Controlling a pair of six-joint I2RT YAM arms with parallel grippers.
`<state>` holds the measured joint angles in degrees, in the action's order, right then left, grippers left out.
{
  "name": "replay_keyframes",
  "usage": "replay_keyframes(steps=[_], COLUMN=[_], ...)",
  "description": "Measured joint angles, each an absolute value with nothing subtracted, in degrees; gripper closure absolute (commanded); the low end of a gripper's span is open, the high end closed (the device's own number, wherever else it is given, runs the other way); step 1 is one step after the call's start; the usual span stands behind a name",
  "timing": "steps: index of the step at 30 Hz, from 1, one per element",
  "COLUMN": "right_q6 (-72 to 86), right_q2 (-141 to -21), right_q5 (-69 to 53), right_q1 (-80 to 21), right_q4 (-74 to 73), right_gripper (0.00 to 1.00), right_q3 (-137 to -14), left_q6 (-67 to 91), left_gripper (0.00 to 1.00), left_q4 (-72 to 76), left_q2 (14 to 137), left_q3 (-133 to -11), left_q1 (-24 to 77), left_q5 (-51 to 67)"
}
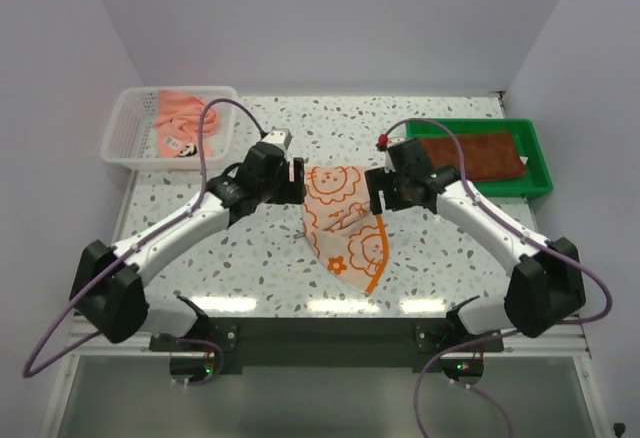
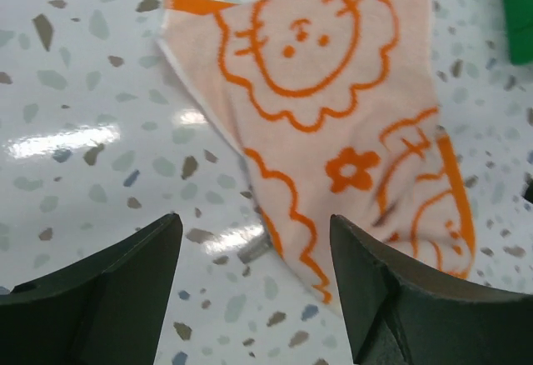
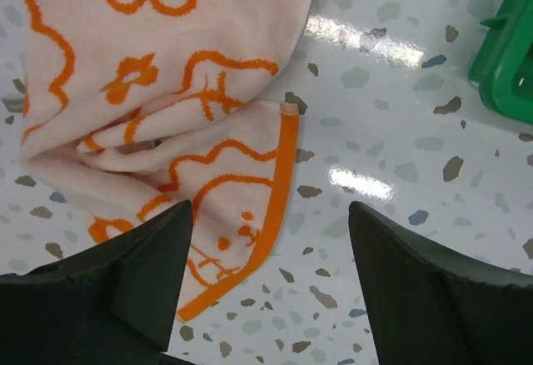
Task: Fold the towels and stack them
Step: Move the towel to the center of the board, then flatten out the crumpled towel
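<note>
An orange-and-cream towel (image 1: 345,223) with lion and flower outlines lies crumpled and partly folded over itself in the middle of the table. My left gripper (image 1: 300,180) hovers at its upper left edge, open and holding nothing. In the left wrist view the towel (image 2: 333,107) lies ahead of the open left gripper (image 2: 254,217), its scalloped edge reaching between the fingers. My right gripper (image 1: 375,193) hangs open at the towel's upper right. In the right wrist view that gripper (image 3: 271,204) stands over the towel's (image 3: 166,48) orange-bordered corner. A dark brown towel (image 1: 470,156) lies flat in the green tray.
A white mesh basket (image 1: 125,133) at the back left holds a salmon pink towel (image 1: 180,118). The green tray (image 1: 540,173) sits at the back right, its edge showing in the right wrist view (image 3: 508,57). The table (image 1: 250,258) is speckled white terrazzo.
</note>
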<state>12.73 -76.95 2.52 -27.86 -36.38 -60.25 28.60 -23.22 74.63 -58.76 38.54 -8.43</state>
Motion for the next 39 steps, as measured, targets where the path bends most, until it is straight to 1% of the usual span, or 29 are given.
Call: replay_keyframes(steps=[2,4,5,8,10,13,19,22,24,25,26,27,28,31,32,36,39], right_q6=[13.10,13.56,13.89,15.29,16.36,18.13,20.60,21.74,22.24,22.50,22.61,22.92,23.00,23.27,23.20,22.81,22.46], right_q2=[-81.76,-86.08,-87.79,-93.38,-96.60,-101.06,-107.42,-109.36,-110.67,-111.24,-111.46,-111.79,-112.18,-113.16,-113.25,-112.20,-107.81], right_q5=[2.74,3.05,3.05,2.20,1.52,-0.95,-3.70,-4.71,-5.56,-5.80,-6.04,-6.28,-6.72,-7.40,-7.60,-8.58,-8.78], right_q1=[-27.79,-27.55,-27.29,-25.74,-24.21,-21.58,-18.98,-18.94,-18.94,-18.94,-18.94,-18.92,-18.87,-18.79,-18.74,-18.72,-18.74], right_q4=[-36.18,-35.62,-35.18,-32.91,-31.07,-28.21,-24.43,-22.20,-20.80,-20.14,-19.59,-19.00,-18.35,-17.39,-17.43,-18.76,-21.10], right_gripper=[0.26,0.27,0.28,0.28,0.28,0.30,0.38,0.43,0.48,0.55,0.58,0.64,0.79,1.00,1.00,1.00,1.00], right_q3=[-62.33,-65.10,-66.24,-70.22,-71.83,-72.66,-72.69,-72.79,-73.14,-73.32,-73.67,-74.00,-74.37,-75.18,-75.42,-76.77,-76.14], left_q6=[29.67,30.70,30.98,31.55,32.01,32.45,33.52,33.87,33.95,34.02,34.02,34.09,34.22,34.48,34.48,33.41,32.84], left_gripper=[0.26,0.27,0.29,0.33,0.35,0.38,0.40,0.44,0.49,0.51,0.58,0.62,0.76,0.99,1.00,1.00,1.00], left_q4=[-21.06,-19.49,-19.33,-18.59,-17.76,-16.49,-14.11,-13.58,-12.99,-12.78,-12.73,-12.64,-12.56,-12.47,-12.80,-14.76,-18.46], left_q2=[80.23,86.37,89.58,98.37,102.08,105.16,107.63,109.71,110.96,111.46,111.63,111.98,112.40,112.95,112.92,111.81,107.81], left_q3=[-58.76,-59.27,-60.03,-63.77,-65.80,-67.64,-69.58,-70.81,-71.13,-71.29,-71.72,-72.10,-72.38,-73.17,-73.43,-74.67,-74.78], left_q1=[34.24,30.83,29.50,27.24,26.57,26.09,25.93,25.87,25.87,25.87,25.85,25.85,25.82,25.76,25.71,25.52,25.50], left_q5=[-8.47,-8.80,-8.80,-8.01,-7.44,-6.44,-5.63,-5.08,-4.84,-4.89,-4.67,-4.64,-4.60,-4.32,-4.21,-4.36,-4.64])
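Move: The towel's far left corner lies about 14 cm ahead of the left hand, 2 cm left and 15 cm below. From the right hand, the far right corner is some 15 cm ahead, 2 cm left and 10 cm down. Beyond that hand, the green box with the folded brown towel is centred roughly 17 cm ahead and 23 cm right; the white basket's middle is about 25 cm ahead of the left hand and 29 cm left. Both hands pinch the towel's side edges just short of its far corners, after reaching forward about 13 cm each while sinking, the left some 15 cm and the right about 10 cm. Their part-open fingers shut only at the low point, then both hands start lifting with the cloth held. On the way the left tips down and turns counter-clockwise, while the right turns slightly clockwise. ##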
